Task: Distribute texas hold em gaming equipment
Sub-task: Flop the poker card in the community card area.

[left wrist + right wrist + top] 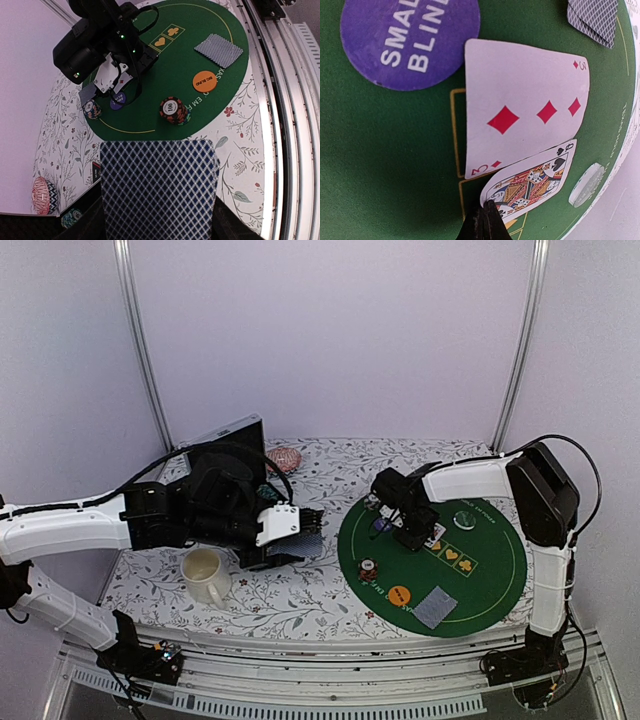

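My left gripper (296, 532) is part open around a deck of grey-blue-backed playing cards (157, 187), held left of the green mat (500, 570). Over the mat's far left part, my right gripper (485, 212) pinches the corner of a face-up queen of spades (532, 180). A three of diamonds (525, 105) lies face up beside it. On the mat are a purple small-blind disc (410, 40), an orange disc (399, 593), a clear disc (464, 519), a striped chip stack (368, 568), another chip stack (92, 109) and face-down cards (436, 606).
A cream mug (205, 572) stands near the front left, just below my left arm. A pink striped round object (284, 457) lies at the back beside a black box (235, 445). More face-down cards (594, 17) lie at the mat's far edge.
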You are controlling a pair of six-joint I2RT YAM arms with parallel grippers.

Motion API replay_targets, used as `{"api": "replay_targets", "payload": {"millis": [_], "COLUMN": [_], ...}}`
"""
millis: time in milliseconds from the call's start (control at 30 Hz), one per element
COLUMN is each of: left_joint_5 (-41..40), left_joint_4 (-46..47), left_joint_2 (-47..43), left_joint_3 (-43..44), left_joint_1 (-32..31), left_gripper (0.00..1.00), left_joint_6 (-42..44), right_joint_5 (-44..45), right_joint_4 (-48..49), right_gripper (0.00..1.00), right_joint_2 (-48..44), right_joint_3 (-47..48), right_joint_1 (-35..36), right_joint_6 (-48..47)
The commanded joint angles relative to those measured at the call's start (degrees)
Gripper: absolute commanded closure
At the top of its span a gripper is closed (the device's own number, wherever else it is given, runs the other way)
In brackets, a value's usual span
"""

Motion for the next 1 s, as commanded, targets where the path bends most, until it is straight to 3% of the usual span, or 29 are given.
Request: {"api": "replay_targets", "payload": {"millis": [0,133,300,567,733,967], "left_joint_5": [-0.1,-0.1,0.1,0.1,0.5,0.2], "left_joint_4": [0.5,0.4,0.4,0.4,0.4,0.4], "left_joint_2": [-1.2,-1.3,-1.3,-1.3,-1.6,-1.6], "left_joint_3": [-0.4,-0.4,-0.4,-0.4,-0.4,-0.5], "left_joint_1": [0.5,0.5,0.5,0.5,0.5,0.5], "left_gripper": [0.39,0.39,0.38,0.38,0.38,0.38], "left_joint_6": [0.2,0.2,0.2,0.2,0.0,0.2], "right_joint_5": [-4.3,-6.6,-8.3,-15.0,-17.8,-19.0], "right_joint_4": [-1.2,-2.2,-3.6,-1.0,3.5,6.3], "right_gripper": [0.97,0.91,0.76,0.65,0.64,0.64], "right_joint_2": [2.3,1.7,1.0,-5.6,-13.7,-16.3], "right_joint_3": [1.3,1.6,2.3,0.4,-6.1,-12.1], "right_joint_1": [0.1,0.1,0.1,-0.1,-5.4,-10.9], "right_joint_6": [2.3,4.2,6.6,7.3,11.1,15.2]}}
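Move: Some 4 cm ahead of the right hand, about 1 cm to its right and 1 cm lower, is the middle of the queen of spades, its near end still pinched. The three of diamonds is roughly 8 cm ahead and 3 cm left, the small blind chip about 7 cm ahead and 11 cm left, the dealer button 7 cm ahead and 10 cm right. From the left hand the queen lies some 15 cm ahead, 31 cm right and 20 cm below. Opening its shut fingers to about a third, the right hand lets go of the queen's near end almost in place, then eases back and left a couple of centimetres, lifts about 4 cm and swings some 4 cm to the right. Meanwhile the wrist rolls left side up by over 20 degrees and turns clockwise, bringing the fingers nearer to straight down. The left hand keeps the deck still. ##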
